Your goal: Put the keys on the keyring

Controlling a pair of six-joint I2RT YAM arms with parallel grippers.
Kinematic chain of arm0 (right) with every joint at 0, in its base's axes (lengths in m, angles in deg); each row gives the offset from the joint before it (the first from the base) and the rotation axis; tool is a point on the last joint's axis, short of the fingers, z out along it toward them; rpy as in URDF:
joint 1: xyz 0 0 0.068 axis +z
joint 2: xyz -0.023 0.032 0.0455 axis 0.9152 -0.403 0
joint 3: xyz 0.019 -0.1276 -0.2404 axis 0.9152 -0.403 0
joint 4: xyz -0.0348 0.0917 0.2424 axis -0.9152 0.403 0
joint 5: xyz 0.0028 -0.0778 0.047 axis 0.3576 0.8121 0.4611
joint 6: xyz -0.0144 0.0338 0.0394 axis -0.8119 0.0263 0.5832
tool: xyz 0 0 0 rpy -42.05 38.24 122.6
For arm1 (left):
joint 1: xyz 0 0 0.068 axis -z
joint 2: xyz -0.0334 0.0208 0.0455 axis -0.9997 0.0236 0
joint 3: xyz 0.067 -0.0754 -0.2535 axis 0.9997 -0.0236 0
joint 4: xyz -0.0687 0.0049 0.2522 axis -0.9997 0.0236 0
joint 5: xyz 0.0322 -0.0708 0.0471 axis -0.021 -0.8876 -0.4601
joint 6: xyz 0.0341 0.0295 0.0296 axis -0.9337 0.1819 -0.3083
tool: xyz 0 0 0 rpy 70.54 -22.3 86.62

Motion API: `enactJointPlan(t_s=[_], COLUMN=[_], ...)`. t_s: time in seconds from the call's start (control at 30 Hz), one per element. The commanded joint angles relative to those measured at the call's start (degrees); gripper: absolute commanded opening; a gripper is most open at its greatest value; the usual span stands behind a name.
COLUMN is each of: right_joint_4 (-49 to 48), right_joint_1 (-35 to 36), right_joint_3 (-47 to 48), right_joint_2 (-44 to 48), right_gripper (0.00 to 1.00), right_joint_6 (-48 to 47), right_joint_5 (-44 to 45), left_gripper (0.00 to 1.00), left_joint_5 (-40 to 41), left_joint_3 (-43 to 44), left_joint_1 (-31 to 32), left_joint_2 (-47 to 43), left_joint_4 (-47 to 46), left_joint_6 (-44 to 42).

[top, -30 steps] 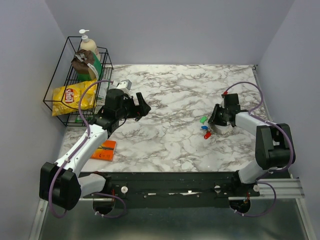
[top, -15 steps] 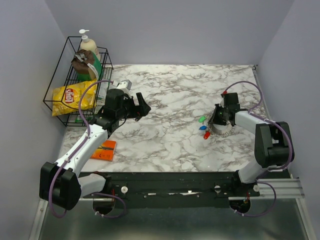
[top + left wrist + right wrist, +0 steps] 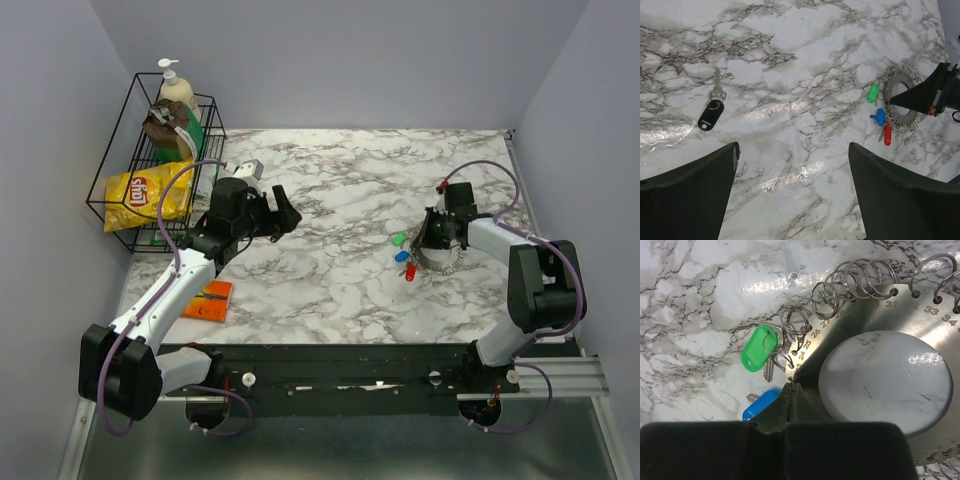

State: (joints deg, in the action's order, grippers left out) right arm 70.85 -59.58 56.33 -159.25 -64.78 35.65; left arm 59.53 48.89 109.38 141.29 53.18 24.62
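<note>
The keyring [image 3: 855, 310] is a flat silvery numbered ring fringed with small wire loops, lying on the marble table at the right [image 3: 442, 260]. The green key [image 3: 759, 348], the blue key [image 3: 761, 403] and the red key [image 3: 888, 135] hang at its left edge. My right gripper [image 3: 792, 385] is shut on the keyring's left rim, low over the table [image 3: 430, 240]. A loose silver key with a black tag [image 3: 711, 112] lies on the table in the left wrist view. My left gripper [image 3: 792, 147] is open and empty, held above the table left of centre [image 3: 290, 213].
A black wire basket [image 3: 115, 190] at the back left holds a pump bottle [image 3: 178, 92] and a yellow chip bag [image 3: 148, 195]. An orange packet [image 3: 210, 298] lies near the front left edge. Grey walls close in the table.
My right gripper has slid the keyring and the coloured keys slightly left, toward the table's centre. The left arm has not moved.
</note>
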Motion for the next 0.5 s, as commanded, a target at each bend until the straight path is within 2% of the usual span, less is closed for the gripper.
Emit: enactJointPlan(t_s=[0.0,0.23,0.47], right_joint_4=[2.5,3.9,4.2], right_joint_1=[2.0,6.3,12.1], right_joint_3=[2.1,3.9,5.5], right_joint_2=[-0.8,-0.2,-0.4], right_gripper=[0.01,0.01,0.01], right_joint_6=[-0.5,-0.4,0.2], right_joint_5=[-2.9,-3.8,-5.1], left_gripper=[0.99,0.99,0.99], left_joint_5=[-1.3,-1.5,2.2], left_joint_3=[-0.1,-1.0,-3.5], left_joint_1=[-0.2,-0.2,-0.2], left_joint_2=[-1.7,-2.8,-7.8], left_joint_4=[0.1,-0.4,-2.0], left_joint_6=[-0.6,-0.3,0.6])
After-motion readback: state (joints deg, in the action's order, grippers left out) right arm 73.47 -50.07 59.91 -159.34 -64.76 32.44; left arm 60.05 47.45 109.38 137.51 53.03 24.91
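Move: The black-tagged key lies about 34 cm left of my right hand, 5 cm farther out and some 2 cm lower. My right fingertips are at the keyring plate's left edge; the plate's middle is 6 cm right and 2 cm back. The blue tag is 3 cm left and 2 cm back, the green tag 3 cm left and 3 cm ahead. From my left hand, the black-tagged key lies roughly 9 cm ahead, 5 cm left and 17 cm below. With fingers still shut, I sweep my right hand left about 7 cm, gathering speed. It leaves the plate's left edge, crosses by the blue tag towards the black-tagged key, and eases up nearly 2 cm and slightly back. The wrist swings about 10 degrees counter-clockwise. My left hand, wide open, just begins to rise, about 1 cm. ##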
